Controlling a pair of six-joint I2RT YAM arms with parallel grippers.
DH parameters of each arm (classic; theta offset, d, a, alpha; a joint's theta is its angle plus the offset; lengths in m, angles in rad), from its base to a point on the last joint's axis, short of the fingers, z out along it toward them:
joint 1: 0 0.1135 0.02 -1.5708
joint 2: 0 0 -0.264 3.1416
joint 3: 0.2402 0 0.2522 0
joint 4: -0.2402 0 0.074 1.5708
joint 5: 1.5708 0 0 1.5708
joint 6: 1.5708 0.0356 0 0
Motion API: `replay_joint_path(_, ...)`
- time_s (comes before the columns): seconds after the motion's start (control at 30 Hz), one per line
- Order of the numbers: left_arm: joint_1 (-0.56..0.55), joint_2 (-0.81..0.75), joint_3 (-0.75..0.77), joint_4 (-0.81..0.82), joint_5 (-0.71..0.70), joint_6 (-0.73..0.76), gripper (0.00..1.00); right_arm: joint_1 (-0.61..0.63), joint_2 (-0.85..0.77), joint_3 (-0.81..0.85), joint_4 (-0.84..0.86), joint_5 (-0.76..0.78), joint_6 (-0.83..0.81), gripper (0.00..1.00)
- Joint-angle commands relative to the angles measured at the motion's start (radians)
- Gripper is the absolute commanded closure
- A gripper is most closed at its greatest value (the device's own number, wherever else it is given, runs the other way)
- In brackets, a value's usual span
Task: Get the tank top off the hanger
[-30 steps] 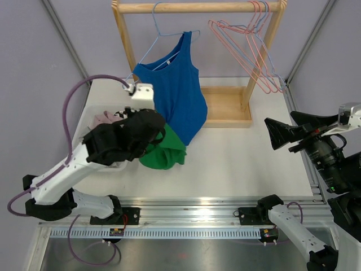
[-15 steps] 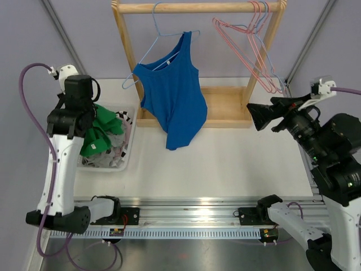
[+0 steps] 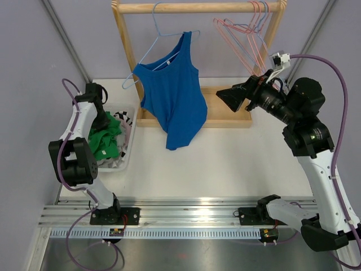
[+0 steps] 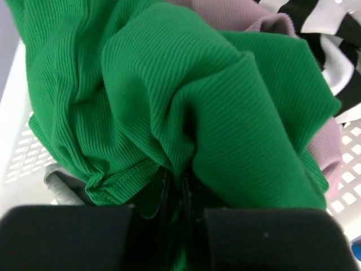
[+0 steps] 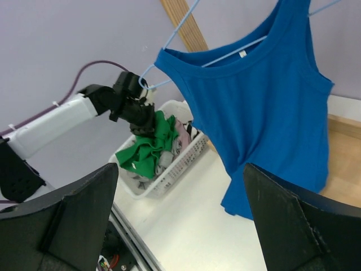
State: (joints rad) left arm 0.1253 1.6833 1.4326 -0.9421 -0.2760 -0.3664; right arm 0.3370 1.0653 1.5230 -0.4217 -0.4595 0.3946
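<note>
A blue tank top (image 3: 175, 101) hangs on a light blue wire hanger (image 3: 141, 60) from the wooden rack's top bar (image 3: 197, 7). It also shows in the right wrist view (image 5: 265, 107). My right gripper (image 3: 225, 97) is open and empty, raised to the right of the tank top and apart from it; its jaws (image 5: 179, 175) stand wide. My left gripper (image 3: 103, 121) is down in the white basket (image 3: 127, 155), shut on a fold of a green garment (image 4: 169, 96), seen at the jaws in the left wrist view (image 4: 179, 192).
The basket at the left holds the green garment (image 3: 104, 141) with striped and pink clothes. Several red wire hangers (image 3: 248, 51) hang at the rack's right end, just above my right gripper. The rack's wooden base (image 3: 225, 107) lies behind the tank top.
My left arm carried the green garment from in front of the tank top to the basket and lowered into it. My right arm swung up and left toward the rack.
</note>
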Motion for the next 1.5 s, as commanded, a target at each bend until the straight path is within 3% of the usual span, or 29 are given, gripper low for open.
replay_joint_path(0.0, 0.023, -0.01, 0.037, -0.014, 0.063, -0.017, 0.88, -0.003, 0.016, 0.014, 0.135, -0.068, 0.084, 0.01)
replay_joint_path(0.03, 0.025, -0.026, 0.04, -0.009, 0.084, -0.014, 0.77, -0.004, 0.024, 0.017, 0.152, -0.062, 0.095, 0.0)
replay_joint_path(0.2, 0.033, -0.096, 0.087, -0.02, 0.169, 0.006, 0.47, 0.034, 0.111, 0.086, 0.164, 0.014, 0.17, 0.01)
replay_joint_path(0.23, 0.033, -0.102, 0.11, -0.038, 0.164, 0.006, 0.4, 0.062, 0.123, 0.092, 0.175, 0.078, 0.171, 0.0)
replay_joint_path(0.27, 0.033, -0.129, 0.132, -0.059, 0.162, 0.007, 0.25, 0.092, 0.154, 0.11, 0.175, 0.129, 0.167, 0.01)
replay_joint_path(0.3, 0.033, -0.152, 0.141, -0.063, 0.159, 0.007, 0.18, 0.167, 0.172, 0.121, 0.17, 0.184, 0.152, 0.01)
replay_joint_path(0.4, 0.033, -0.253, 0.163, -0.075, 0.135, 0.014, 0.02, 0.241, 0.269, 0.178, 0.175, 0.349, 0.17, 0.0)
replay_joint_path(0.63, 0.019, -0.479, 0.163, -0.107, 0.135, 0.044, 0.01, 0.396, 0.554, 0.439, 0.129, 0.678, 0.144, 0.0)
replay_joint_path(0.83, -0.044, -0.67, 0.011, -0.028, 0.173, 0.063, 0.01, 0.456, 0.904, 0.877, -0.014, 0.817, 0.07, 0.01)
replay_joint_path(1.0, -0.096, -0.72, -0.053, 0.003, 0.189, 0.078, 0.01, 0.461, 1.166, 1.232, -0.051, 0.857, 0.021, 0.01)
replay_joint_path(1.2, -0.148, -0.735, -0.103, 0.02, 0.193, 0.084, 0.01, 0.461, 1.242, 1.252, 0.084, 0.944, -0.103, 0.02)
replay_joint_path(1.33, -0.161, -0.748, -0.103, 0.022, 0.192, 0.089, 0.01, 0.461, 1.211, 1.197, 0.047, 0.984, -0.154, 0.2)
replay_joint_path(1.47, -0.167, -0.748, -0.093, 0.014, 0.204, 0.092, 0.01, 0.461, 1.116, 1.086, 0.035, 1.004, -0.186, 0.3)
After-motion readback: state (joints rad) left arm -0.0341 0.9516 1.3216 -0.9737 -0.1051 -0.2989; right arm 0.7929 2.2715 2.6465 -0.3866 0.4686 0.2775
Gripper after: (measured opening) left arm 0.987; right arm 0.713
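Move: The blue tank top's left shoulder, still on its hanger, lies about 21 cm ahead of the open right hand, 25 cm to its left and 5 cm lower. The rack's left post is some 4 cm beyond that shoulder and 5 cm left of it; the empty hangers are 20 cm ahead of the right hand and 9 cm right. The left hand grips the green tank top over the basket, whose middle is 4 cm back and 5 cm below; the blue shoulder is 12 cm ahead of that hand, 20 cm right, 28 cm higher. Forward and left in one sweep of some 30 cm, sinking a little late on and turning about 25 degrees clockwise, the right hand reaches the blue tank top's left shoulder and begins closing its fingers around cloth and hanger arm. Meanwhile the left hand opens wide, lets go of the green tank top, rises about 17 cm, backs off and drifts right, its fingers swinging up forwards. ##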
